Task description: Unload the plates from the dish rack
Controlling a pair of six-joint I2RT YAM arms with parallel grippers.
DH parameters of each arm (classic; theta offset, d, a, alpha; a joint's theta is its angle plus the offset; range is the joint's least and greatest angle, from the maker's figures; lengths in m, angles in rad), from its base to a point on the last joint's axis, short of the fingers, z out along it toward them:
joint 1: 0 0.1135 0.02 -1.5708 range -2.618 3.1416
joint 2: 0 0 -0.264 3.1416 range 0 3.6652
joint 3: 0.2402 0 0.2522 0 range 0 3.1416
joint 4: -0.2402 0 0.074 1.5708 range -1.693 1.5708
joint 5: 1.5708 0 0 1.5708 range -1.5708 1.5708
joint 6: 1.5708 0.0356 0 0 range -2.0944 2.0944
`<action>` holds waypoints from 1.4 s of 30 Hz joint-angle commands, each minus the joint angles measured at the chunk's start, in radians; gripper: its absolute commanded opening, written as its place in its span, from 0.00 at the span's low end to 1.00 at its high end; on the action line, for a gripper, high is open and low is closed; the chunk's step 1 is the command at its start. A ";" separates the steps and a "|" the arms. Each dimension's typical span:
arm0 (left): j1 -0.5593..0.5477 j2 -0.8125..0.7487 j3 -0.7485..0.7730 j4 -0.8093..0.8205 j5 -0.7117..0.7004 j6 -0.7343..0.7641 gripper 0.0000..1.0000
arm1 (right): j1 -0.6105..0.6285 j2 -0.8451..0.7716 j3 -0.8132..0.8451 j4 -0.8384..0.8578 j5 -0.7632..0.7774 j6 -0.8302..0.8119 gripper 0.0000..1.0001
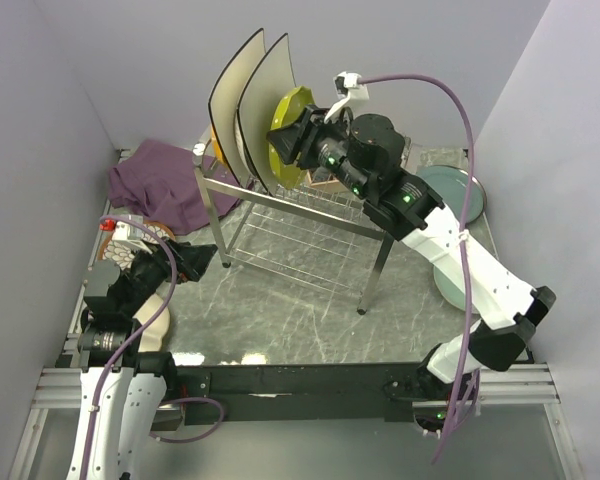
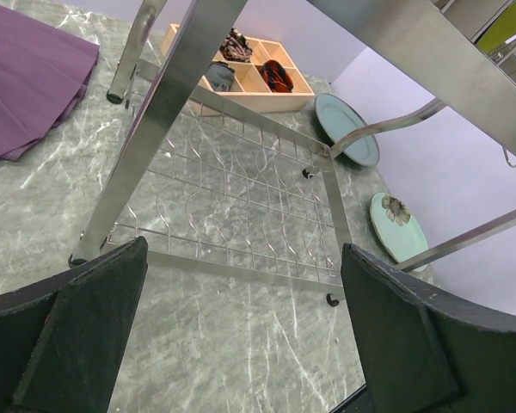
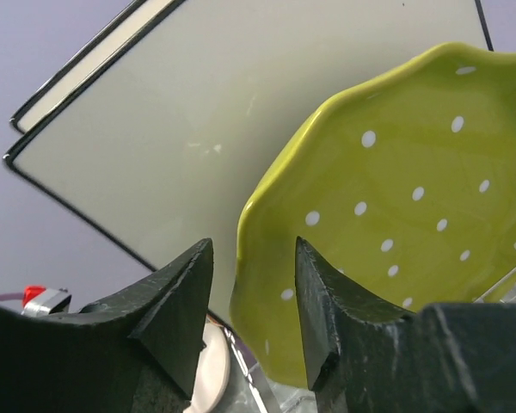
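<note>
The dish rack [image 1: 280, 203] stands mid-table on tall legs. Two large cream square plates [image 1: 242, 100] stand upright in it, with a yellow-green dotted plate [image 1: 289, 122] just to their right. My right gripper [image 1: 298, 140] is at that plate's edge. In the right wrist view its open jaws [image 3: 254, 258] straddle the yellow-green plate's [image 3: 387, 206] wavy rim, and a gap shows on the side toward the square plates [image 3: 224, 112]. My left gripper [image 1: 195, 262] hovers well above the table by the rack's front left leg. It is wide open [image 2: 241, 335] over bare marble.
A teal-grey plate [image 2: 348, 129] and a mint flower plate [image 2: 396, 228] lie on the table right of the rack. A wooden compartment box [image 2: 249, 77] sits behind it. A purple cloth [image 1: 160, 180] lies at the back left. A patterned plate [image 1: 130, 240] and a cream plate [image 1: 158, 318] lie near my left arm.
</note>
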 commanded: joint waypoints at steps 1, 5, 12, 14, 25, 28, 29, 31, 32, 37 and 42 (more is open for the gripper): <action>-0.001 -0.012 0.026 0.013 -0.010 0.018 1.00 | 0.002 0.033 0.066 0.029 0.008 0.015 0.48; -0.001 -0.013 0.023 0.012 -0.010 0.017 1.00 | 0.002 0.048 0.077 0.032 -0.004 0.015 0.44; -0.001 -0.015 0.023 0.012 -0.011 0.017 0.99 | 0.004 0.030 0.046 0.051 0.023 0.010 0.34; -0.001 -0.015 0.022 0.012 -0.011 0.018 0.99 | 0.002 0.026 0.040 0.054 0.025 0.010 0.25; -0.001 -0.018 0.019 0.010 -0.016 0.017 0.99 | 0.002 -0.036 0.012 0.123 -0.030 0.005 0.00; -0.001 -0.015 0.019 0.010 -0.017 0.017 1.00 | 0.002 -0.069 0.017 0.152 -0.035 0.001 0.00; -0.001 -0.012 0.020 0.010 -0.019 0.017 1.00 | 0.002 -0.079 0.026 0.152 -0.037 -0.005 0.00; -0.001 -0.009 0.022 0.009 -0.016 0.018 0.99 | 0.002 -0.087 0.061 0.138 -0.043 -0.018 0.00; -0.002 -0.006 0.023 0.009 -0.016 0.018 0.99 | 0.002 -0.090 0.077 0.131 -0.052 -0.033 0.00; -0.002 0.000 0.031 0.012 -0.014 0.007 1.00 | 0.002 -0.086 0.173 0.063 -0.066 -0.073 0.00; -0.001 0.003 0.042 0.012 0.007 0.000 0.99 | 0.002 -0.084 0.216 0.038 -0.081 -0.108 0.00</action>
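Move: The green plate stands on edge in the rack with its near rim just off the right hand's half-open fingers. Its middle is about 8 cm ahead and 2 cm to the right, roughly level in height. Of the two big white plates, the nearer one's middle is some 10 cm ahead and 3 cm left; the farther one's is about 11 cm ahead and 9 cm left. From the left hand, the green plate is about 18 cm ahead, 18 cm right and 20 cm higher. The right hand pinches the near rim of the green plate: it first eases about 1.5 cm forward and left, sinking slightly, to bring the half-open fingers around the rim, then shuts them. Keeping that grip, it draws up, back and to the right, some 4 cm in all and faster at the end, with hardly any wrist turn. ##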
